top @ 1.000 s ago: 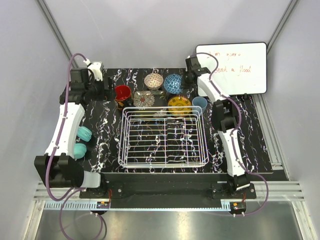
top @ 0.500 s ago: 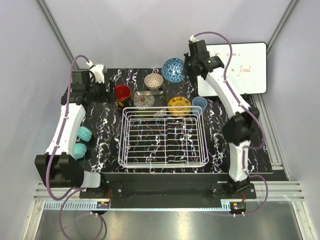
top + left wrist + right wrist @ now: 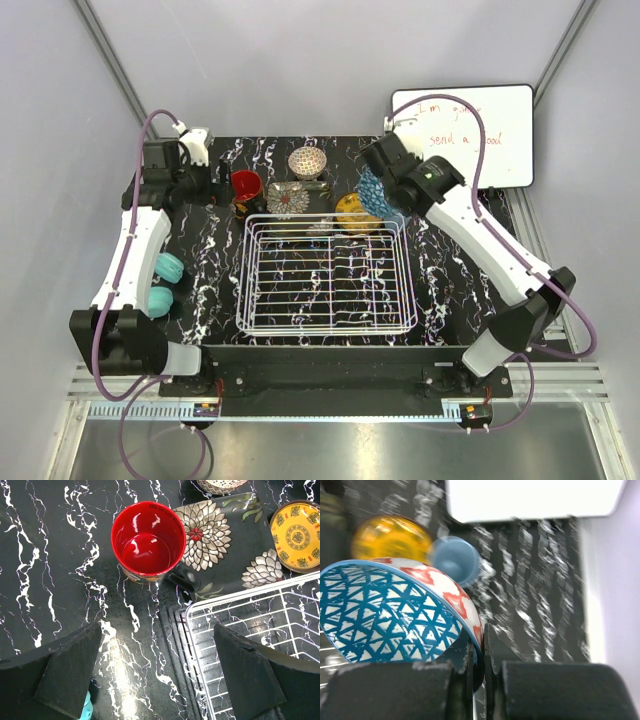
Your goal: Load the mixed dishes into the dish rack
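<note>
My right gripper (image 3: 481,645) is shut on the rim of the blue patterned bowl (image 3: 390,615), which is tilted on edge. In the top view the bowl (image 3: 370,190) hangs over the far right corner of the white wire dish rack (image 3: 325,275). The yellow plate (image 3: 390,537) and light blue cup (image 3: 455,560) sit beyond it. My left gripper (image 3: 160,655) is open above the mat, by the rack's far left corner (image 3: 250,625). Ahead of it stand the red mug (image 3: 148,542) and floral saucer (image 3: 220,545). The beige bowl (image 3: 307,161) is at the back.
A whiteboard (image 3: 480,130) with red writing leans at the back right. Two teal rounded objects (image 3: 168,267) lie left of the rack, beside my left arm. The black marbled mat (image 3: 215,270) covers the table.
My right arm lifted the blue bowl from the back of the table, raised it high, then swung it toward the rack's far right corner. The left arm stayed put.
</note>
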Motion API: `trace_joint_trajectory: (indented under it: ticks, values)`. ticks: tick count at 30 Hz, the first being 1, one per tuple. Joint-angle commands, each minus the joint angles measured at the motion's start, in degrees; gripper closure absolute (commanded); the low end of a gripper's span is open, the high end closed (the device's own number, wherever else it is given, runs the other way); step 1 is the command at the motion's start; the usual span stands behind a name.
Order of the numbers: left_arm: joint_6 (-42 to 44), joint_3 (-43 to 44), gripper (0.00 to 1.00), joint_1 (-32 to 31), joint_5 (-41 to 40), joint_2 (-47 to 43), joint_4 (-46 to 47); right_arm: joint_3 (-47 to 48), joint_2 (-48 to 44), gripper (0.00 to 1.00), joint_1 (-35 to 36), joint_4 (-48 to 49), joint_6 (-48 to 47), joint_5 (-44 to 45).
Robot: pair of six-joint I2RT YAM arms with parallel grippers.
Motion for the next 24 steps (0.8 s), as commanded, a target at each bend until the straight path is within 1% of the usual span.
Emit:
trace_joint_trajectory:
  ticks: [1,2,3,4,6,7,11,17,23,24]
  values:
    - [-0.38,-0.40,0.01,0.28,1.30,-2.71,2.74,1.60,4.94,1.00,4.38,-19.18,12.04,17.91]
    - [-0.56,-0.57,0.01,0.19,1.30,-2.80,2.74,1.70,6.44,1.00,5.00,-21.34,13.89,20.28]
    - [-0.56,-0.75,0.01,0.28,1.30,-3.07,2.66,1.61,8.45,1.00,6.31,-22.76,17.21,20.57]
    - [-0.65,-1.01,0.01,0.28,1.13,-3.16,2.74,2.57,9.69,1.00,6.76,-27.12,19.68,21.18]
    - [-0.74,-1.19,0.01,0.28,0.95,-3.68,2.74,3.80,13.46,1.00,7.64,-31.01,24.25,21.71]
    - [-0.65,-1.19,0.01,0.28,1.04,-3.77,2.66,3.72,14.27,1.00,8.86,-31.64,24.02,21.89]
    - [-0.56,-1.28,0.01,0.28,0.51,-4.03,2.74,1.44,16.03,1.00,10.10,-31.65,25.77,19.96]
    - [-0.82,-2.16,0.01,0.28,0.69,-4.30,2.74,-3.30,13.75,1.00,10.89,-31.65,27.36,19.16]
    - [-1.18,-2.33,0.01,0.37,1.21,-3.95,2.74,-10.42,11.29,1.00,11.16,-31.56,27.44,16.27]
    - [-1.09,-2.33,0.01,0.37,1.30,-3.86,2.74,-12.78,11.03,1.00,11.07,-31.47,27.88,16.00]
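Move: The dish rack, where the blue-patterned bowl already held in the right gripper is bound, has its middle about 9 cm back, 16 cm left and 24 cm below the right hand. Under that hand, the blue cup stands some 10 cm ahead and 3 cm left; the yellow plate is about 11 cm ahead and 10 cm left, both over 25 cm down. From the left hand, the rack's middle lies roughly 12 cm back, 23 cm right and 19 cm lower. The bowl, still pinched by its rim in the right gripper, is lowered about 12 cm and drawn back some 4 cm towards the right part of the rack. The drop is quick at first, then slower; the hand dips slightly right, swings a few cm left, then eases partly back right. The wrist rolls its left side down some 20 degrees and turns a little clockwise. ##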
